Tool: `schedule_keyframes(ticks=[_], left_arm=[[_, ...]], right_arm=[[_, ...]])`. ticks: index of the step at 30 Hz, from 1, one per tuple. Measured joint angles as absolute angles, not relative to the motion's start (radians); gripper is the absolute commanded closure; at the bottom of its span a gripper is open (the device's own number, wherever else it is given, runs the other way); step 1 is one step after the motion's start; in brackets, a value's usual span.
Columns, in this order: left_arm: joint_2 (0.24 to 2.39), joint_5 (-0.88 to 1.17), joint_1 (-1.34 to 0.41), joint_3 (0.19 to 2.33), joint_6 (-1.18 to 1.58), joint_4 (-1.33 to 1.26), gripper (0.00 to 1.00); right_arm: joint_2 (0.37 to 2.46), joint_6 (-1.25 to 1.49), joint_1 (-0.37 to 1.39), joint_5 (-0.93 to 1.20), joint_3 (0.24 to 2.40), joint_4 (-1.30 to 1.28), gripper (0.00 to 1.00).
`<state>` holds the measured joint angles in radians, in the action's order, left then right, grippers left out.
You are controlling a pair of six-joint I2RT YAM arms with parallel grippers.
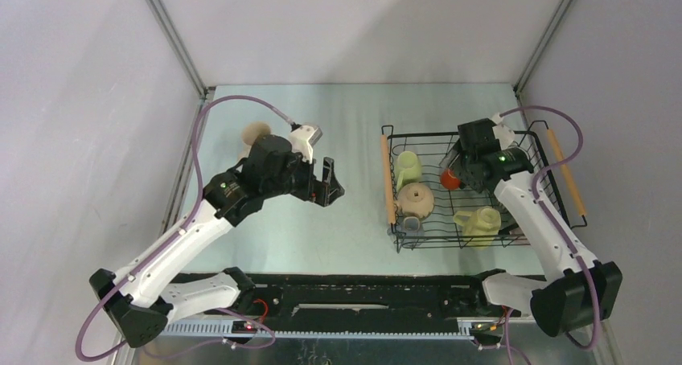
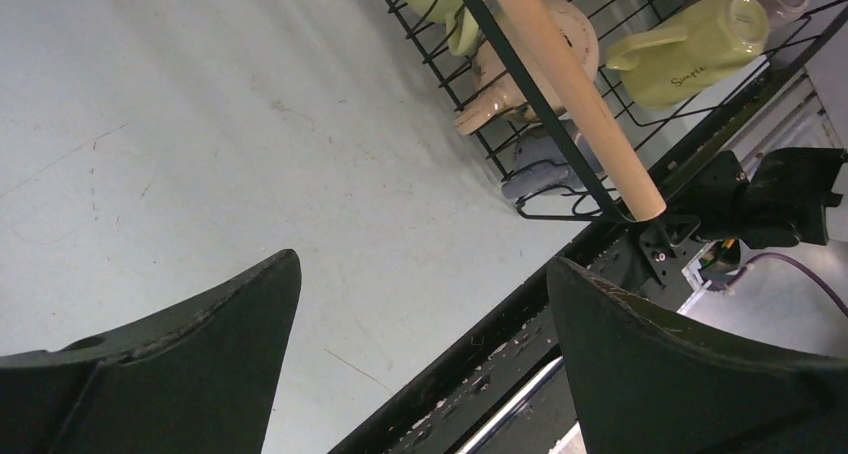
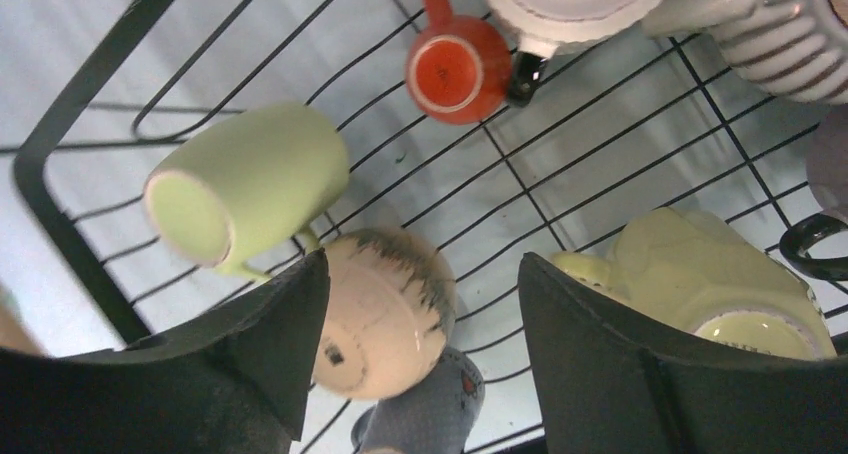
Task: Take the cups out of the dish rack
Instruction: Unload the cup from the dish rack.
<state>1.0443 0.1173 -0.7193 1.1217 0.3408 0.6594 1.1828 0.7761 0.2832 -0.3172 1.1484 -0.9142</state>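
The black wire dish rack (image 1: 515, 235) stands right of centre, with wooden rod handles. Inside lie several cups: a pale yellow-green one (image 1: 408, 169), a tan one (image 1: 416, 198), an orange-red one (image 1: 450, 178), a second yellow-green one (image 1: 478, 223) and a grey one (image 1: 412, 228). My right gripper (image 1: 460, 166) hovers over the rack, open and holding nothing. In its wrist view the right gripper (image 3: 422, 257) looks down on the tan cup (image 3: 385, 314), beside the grey cup (image 3: 430, 414) and orange-red cup (image 3: 458, 69). My left gripper (image 1: 331, 184) is open and empty over bare table left of the rack.
A tan cup (image 1: 257, 132) stands on the table at the back left, partly hidden by the left arm. A cream ribbed cup (image 3: 780, 24) lies at the rack's far side. The rack's wooden handle (image 2: 570, 84) faces the left gripper (image 2: 425, 264). Enclosure walls stand on three sides.
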Motion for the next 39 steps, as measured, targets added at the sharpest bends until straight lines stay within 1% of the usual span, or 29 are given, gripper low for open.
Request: schedule_keyframes(ticks=[3, 9, 18, 21, 28, 34, 39], left_arm=[[1.032, 0.13, -0.724, 1.106, 0.341, 0.64, 0.0], [1.022, 0.143, -0.734, 1.052, 0.346, 0.601, 0.0], [1.021, 0.154, -0.738, 1.013, 0.35, 0.535, 0.0], [1.02, 0.154, -0.738, 0.997, 0.348, 0.515, 0.0], [1.006, 0.149, -0.738, 0.965, 0.334, 0.489, 0.0], [0.987, 0.142, -0.738, 0.944, 0.322, 0.487, 0.0], [0.985, 0.142, -0.738, 0.942, 0.319, 0.487, 0.0]], right_arm=[[1.216, 0.82, 0.257, -0.347, 1.117, -0.892, 0.34], [1.245, 0.863, 0.192, -0.377, 1.048, -0.836, 0.41], [1.271, 0.858, 0.098, -0.379, 1.008, -0.737, 0.44], [1.305, 0.85, 0.088, -0.376, 1.008, -0.705, 0.47], [1.373, 0.833, 0.084, -0.363, 1.008, -0.655, 0.49], [1.419, 0.828, 0.079, -0.363, 1.008, -0.621, 0.55], [1.454, 0.824, 0.079, -0.368, 1.003, -0.603, 0.58]])
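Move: The white cup lies about 10 cm ahead of the right hand, 11 cm to its right and 12 cm below; its dark handle, on the near left side, is roughly 6 cm ahead, 7 cm right and 11 cm down. The red cup sits 6 cm ahead, 3 cm right, the striped cup 2 cm ahead, 18 cm right, and the yellow-green cup 4 cm back, 11 cm right, all some 13 cm below. From the left hand the white cup is about 17 cm ahead, 41 cm right and 18 cm lower. Down and to the right first, then forward while still sinking, the right hand drops about 10 cm to the white cup's dark handle, beside the red cup. It turns some 15 degrees clockwise early on, and its fingers narrow from wide to a bit under half open, one on each side of the handle. The left hand, empty and open, sinks about 3 cm. ##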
